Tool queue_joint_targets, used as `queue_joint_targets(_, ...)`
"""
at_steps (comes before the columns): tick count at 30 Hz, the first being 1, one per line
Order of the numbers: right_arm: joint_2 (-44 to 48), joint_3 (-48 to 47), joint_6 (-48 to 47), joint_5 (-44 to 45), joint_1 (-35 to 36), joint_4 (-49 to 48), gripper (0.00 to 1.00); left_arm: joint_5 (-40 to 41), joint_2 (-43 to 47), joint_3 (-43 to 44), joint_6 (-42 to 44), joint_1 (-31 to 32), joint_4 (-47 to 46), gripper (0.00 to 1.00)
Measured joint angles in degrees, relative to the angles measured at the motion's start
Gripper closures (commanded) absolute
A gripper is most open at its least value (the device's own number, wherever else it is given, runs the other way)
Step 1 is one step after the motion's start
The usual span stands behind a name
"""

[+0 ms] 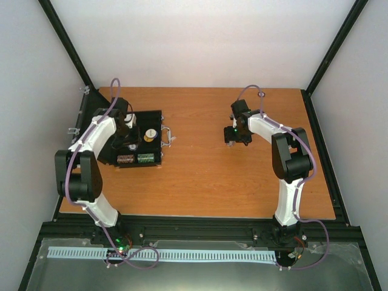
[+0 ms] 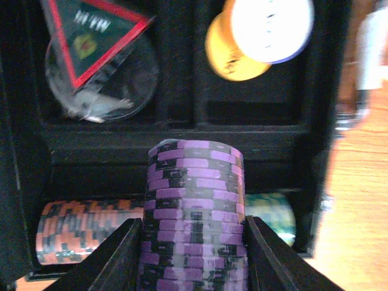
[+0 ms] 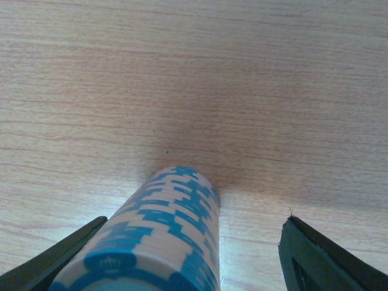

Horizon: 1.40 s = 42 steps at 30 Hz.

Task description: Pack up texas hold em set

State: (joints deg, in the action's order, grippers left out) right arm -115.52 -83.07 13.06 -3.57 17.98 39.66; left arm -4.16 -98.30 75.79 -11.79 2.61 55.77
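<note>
The open black case (image 1: 155, 116) lies at the table's left. My left gripper (image 2: 193, 221) hangs over its near row, shut on a purple chip stack (image 2: 194, 176), with both fingers against the stack's sides. An orange chip stack (image 2: 79, 230) and a green one (image 2: 274, 215) lie in the near row. A dark red-edged triangular token (image 2: 91, 36) sits on a clear disc. Yellow (image 2: 225, 56) and white (image 2: 273, 27) dealer discs fill the far compartment. My right gripper (image 3: 195, 219) stands open around a blue-and-white chip stack (image 3: 163, 236) on the bare wood. The stack is close to the left finger, and the right finger is clear of it.
The case's silver handle (image 1: 168, 136) points toward the table's middle. Bare wooden tabletop (image 1: 242, 182) spreads between the case and the right gripper (image 1: 236, 134). White walls and black frame posts close in the back and sides.
</note>
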Motion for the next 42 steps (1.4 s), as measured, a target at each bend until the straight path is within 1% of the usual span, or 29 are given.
queue_joint_targets(3,0.0,0.0,0.0,0.0,0.0,0.0,0.26,-4.6,3.8,-0.5,2.1,0.0,-1.8,0.99)
queue_joint_targets(6,0.0,0.0,0.0,0.0,0.0,0.0,0.26,-10.4,4.7,-1.0,4.2,0.0,-4.0,0.99)
queue_joint_targets(9,0.0,0.0,-0.1,0.0,0.0,0.0,0.26,-16.4,3.9,-3.1,6.0,-0.3,-5.7,0.99)
queue_joint_targets(14,0.0,0.0,-0.2,0.1,0.0,0.0,0.26,-26.1,-0.2,-5.5,8.7,-0.7,-5.8,0.99)
queue_joint_targets(19,0.0,0.1,-0.2,0.1,0.0,0.0,0.26,-31.1,-2.4,-5.7,9.9,-1.6,-5.1,0.99)
queue_joint_targets(24,0.0,0.3,-0.2,0.2,0.0,0.0,0.26,-30.6,-4.5,-4.8,10.2,-2.6,-3.3,0.99)
queue_joint_targets(25,0.0,0.3,-0.2,0.2,0.0,0.0,0.26,-30.6,-4.9,-4.7,10.2,-2.8,-3.3,0.94)
queue_joint_targets(28,0.0,0.3,-0.2,0.2,0.0,0.0,0.26,-28.6,-5.7,-3.3,10.2,-2.9,-2.5,0.49)
queue_joint_targets(29,0.0,0.3,-0.2,0.2,0.0,0.0,0.26,-27.8,-6.1,-2.8,10.2,-2.9,-2.2,0.39)
queue_joint_targets(32,0.0,0.3,-0.2,0.1,0.0,0.0,0.26,-25.4,-6.4,-2.0,10.3,-2.9,-1.6,0.30)
queue_joint_targets(36,0.0,0.3,-0.2,0.1,0.0,0.1,0.26,-22.5,-6.3,-1.8,10.2,-2.9,-1.2,0.24)
queue_joint_targets(42,0.0,0.3,-0.2,0.1,0.0,0.2,0.26,-18.5,-5.6,-1.8,10.1,-2.9,-0.6,0.23)
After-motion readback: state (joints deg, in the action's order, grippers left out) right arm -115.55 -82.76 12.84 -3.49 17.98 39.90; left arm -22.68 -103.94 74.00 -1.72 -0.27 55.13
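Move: The left hand holds the purple chip stack above the case; its spot, in the case's right-hand end by the wall, lies about 6 cm right, 1 ahead and 5 below. The green stack lies roughly 4 cm right and 3 back, the red stack 4 left and 3 back, and the dealer button 6 ahead and 6 right. From the right hand that spot is some 31 cm left and 3 back. Left hand raises the purple stack, rolls and swings about 7 cm right, sinks, then opens while easing left. ##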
